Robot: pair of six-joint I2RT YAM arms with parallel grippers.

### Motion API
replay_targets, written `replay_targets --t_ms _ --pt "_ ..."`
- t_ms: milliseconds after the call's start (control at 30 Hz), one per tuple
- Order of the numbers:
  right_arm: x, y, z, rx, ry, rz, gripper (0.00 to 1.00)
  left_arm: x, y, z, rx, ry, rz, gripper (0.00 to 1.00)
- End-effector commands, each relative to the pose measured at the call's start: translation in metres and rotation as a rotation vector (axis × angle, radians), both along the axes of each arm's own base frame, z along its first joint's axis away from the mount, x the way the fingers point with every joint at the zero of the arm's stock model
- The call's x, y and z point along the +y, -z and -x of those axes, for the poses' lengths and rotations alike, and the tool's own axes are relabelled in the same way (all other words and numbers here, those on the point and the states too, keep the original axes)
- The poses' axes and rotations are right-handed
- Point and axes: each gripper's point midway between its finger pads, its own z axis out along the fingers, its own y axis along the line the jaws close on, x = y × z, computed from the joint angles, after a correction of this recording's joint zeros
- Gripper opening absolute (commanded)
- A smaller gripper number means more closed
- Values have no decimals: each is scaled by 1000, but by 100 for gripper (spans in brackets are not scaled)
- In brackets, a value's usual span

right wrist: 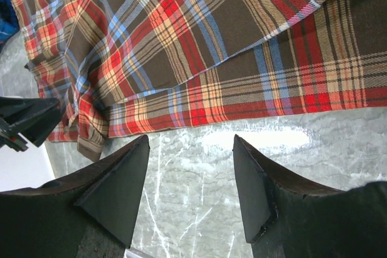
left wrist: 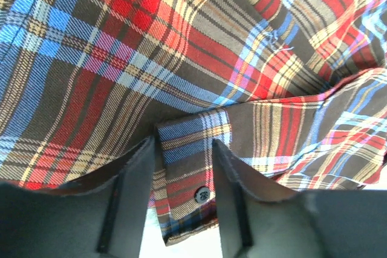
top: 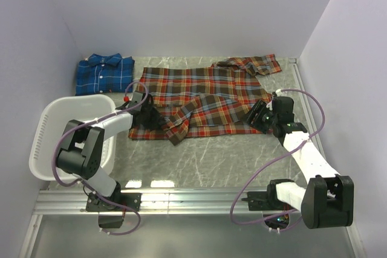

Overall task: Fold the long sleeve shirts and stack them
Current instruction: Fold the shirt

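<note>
The red-orange plaid shirt (top: 205,89) lies spread on the table with one sleeve folded across its front, the cuff (top: 173,132) near the lower left hem. My left gripper (top: 158,119) stands open over that buttoned cuff (left wrist: 187,167), a finger (left wrist: 142,173) on each side of it and close to its edges. My right gripper (top: 257,116) is open at the shirt's right hem, its fingers (right wrist: 121,179) over bare table just short of the hem (right wrist: 242,104). The blue plaid shirt (top: 104,74) lies folded at the back left.
A white slotted basket (top: 48,131) stands at the left beside the left arm. The second sleeve (top: 254,63) lies bunched at the back right near the wall. Grey marble tabletop (top: 211,155) runs in front of the shirt.
</note>
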Motion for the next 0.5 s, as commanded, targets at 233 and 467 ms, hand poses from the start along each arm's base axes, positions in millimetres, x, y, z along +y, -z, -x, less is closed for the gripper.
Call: replay_targets --t_ms 233,467 --pt "0 -6 -9 -45 -4 17 65 -10 6 -5 10 6 12 22" --pt "0 -6 -9 -43 -4 14 65 -4 -11 -14 -30 4 -38 1"
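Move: Just under the half-open left fingers lies the sleeve cuff: its edge is level with the hand sideways, about 1 cm back and 2 cm down. The shirt's near edge is some 4 cm straight back from the hand. The basket's middle sits roughly 29 cm to the left and 4 cm back; the folded blue shirt is about 22 cm ahead and 23 cm left. From the right hand the cuff is some 30 cm left, 2 cm ahead and 10 cm down. Sinking about 1.5 cm onto the sleeve cuff, the left hand tips its fingers only slightly steeper, then stays low while they close from half open to practically shut, pinching the cuff's edge between the fingertips. There is no lift or sideways carry yet. ##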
